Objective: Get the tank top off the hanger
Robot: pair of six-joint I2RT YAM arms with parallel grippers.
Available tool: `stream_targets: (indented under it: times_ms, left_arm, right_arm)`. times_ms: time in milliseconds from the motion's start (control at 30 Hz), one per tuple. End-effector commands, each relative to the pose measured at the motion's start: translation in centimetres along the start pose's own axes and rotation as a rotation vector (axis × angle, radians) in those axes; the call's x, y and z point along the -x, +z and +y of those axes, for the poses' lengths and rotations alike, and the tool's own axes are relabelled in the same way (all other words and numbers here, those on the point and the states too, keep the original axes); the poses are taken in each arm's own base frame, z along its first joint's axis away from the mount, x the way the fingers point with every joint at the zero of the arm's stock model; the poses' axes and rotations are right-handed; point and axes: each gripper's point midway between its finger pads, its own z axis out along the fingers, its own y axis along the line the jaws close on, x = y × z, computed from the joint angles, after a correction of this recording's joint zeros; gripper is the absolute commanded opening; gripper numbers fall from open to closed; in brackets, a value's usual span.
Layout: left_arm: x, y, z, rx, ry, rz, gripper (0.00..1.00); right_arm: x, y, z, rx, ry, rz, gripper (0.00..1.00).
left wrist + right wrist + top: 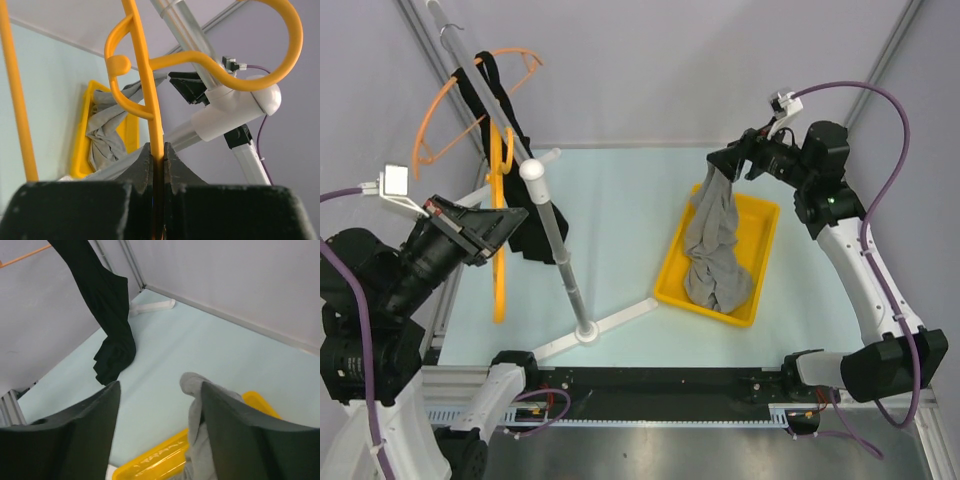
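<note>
The grey tank top (715, 250) hangs from my right gripper (725, 165) down into the yellow tray (767, 222). In the right wrist view the right gripper (160, 385) stands open. The tank top (194, 390) is draped over the inner side of its right finger, and the gap between the fingers holds nothing. My left gripper (495, 228) is shut on the bare yellow hanger (499, 290), held upright at the left. In the left wrist view the left gripper (157, 150) pinches the hanger's bar (150, 100), with the hook curving above.
A white clothes rack (555, 240) stands on the left half of the table, its feet spread on the pale surface. An orange hanger (440, 120) carrying a black garment (535, 240) hangs from its rail at the back left. Frame posts border the table's edges.
</note>
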Motion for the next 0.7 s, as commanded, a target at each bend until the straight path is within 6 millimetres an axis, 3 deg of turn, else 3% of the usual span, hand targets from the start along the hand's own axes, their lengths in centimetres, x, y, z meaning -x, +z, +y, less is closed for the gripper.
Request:
stream_targets:
  times_ms: [0,67,100,267,333,367,400,433,500,567,667]
  left_arm:
    - [0.3,-1.4,-1.4,-0.039,0.046,-0.030,0.00]
    - [0.2,-2.6,-0.9,-0.005,0.055,-0.074,0.00]
    - [0.3,-2.9,-0.3,0.022,0.054,-0.104,0.00]
    - [-1.2,-4.9,2.5,0.096,0.030,-0.172,0.00]
    - [-1.7,-5.1,4.9,0.165,-0.037,-0.228,0.00]
    - [-2.1,-6.8,4.7,0.131,-0.037,-0.290,0.00]
    - [-2.2,-7.0,4.9,0.115,-0.071,-0.316,0.00]
    - [-2.4,-6.4,6.1,0.126,-0.095,-0.332,0.00]
    - [-3.8,-6.2,5.9,0.063,-0.153,-0.297,0.00]
    - [-6.3,-4.2,6.8,0.034,-0.219,-0.163,0.00]
    - [-7.5,-3.3,8.0,0.032,-0.297,-0.138,0.00]
  right_arm:
    - [1.5,-0.3,0.6,0.021,-0.036,-0.035,0.79]
    - [1.7,0.3,0.6,0.038,-0.005,0.001,0.84]
    - [0.8,1.3,0.2,0.055,0.022,0.035,1.00]
    - [2.3,2.9,2.8,0.136,-0.034,0.005,1.00]
    - [2.3,4.4,4.3,0.205,-0.052,-0.004,1.00]
    - [3.5,4.7,5.3,0.239,-0.060,-0.023,1.00]
    - [3.7,5.1,5.9,0.269,-0.063,-0.025,1.00]
    - [2.8,6.1,7.2,0.351,-0.052,0.001,1.00]
    - [3.4,6.8,9.1,0.462,-0.079,-0.037,1.00]
    - [1.4,7.9,11.0,0.605,-0.082,-0.001,1.00]
    - [-0.6,9.1,12.5,0.715,-0.104,0.019,1.00]
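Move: The tank top trails from the right hand's half-open fingers into the yellow tray, its middle about 28 cm below, 5 cm to the right and 1 cm ahead. The tray lies some 37 cm below, 6 cm right and 2 cm ahead; the black garment hangs roughly 48 cm left and 3 cm ahead. From the left hand, which holds the bare hanger, the tank top is around 24 cm ahead, 49 cm right and 40 cm lower, and the rack's white cap 5 cm ahead, 8 cm right and 12 cm above. Right hand opens fully, releases tank top, swings 12 cm left; left lowers held hanger 10 cm and back. ##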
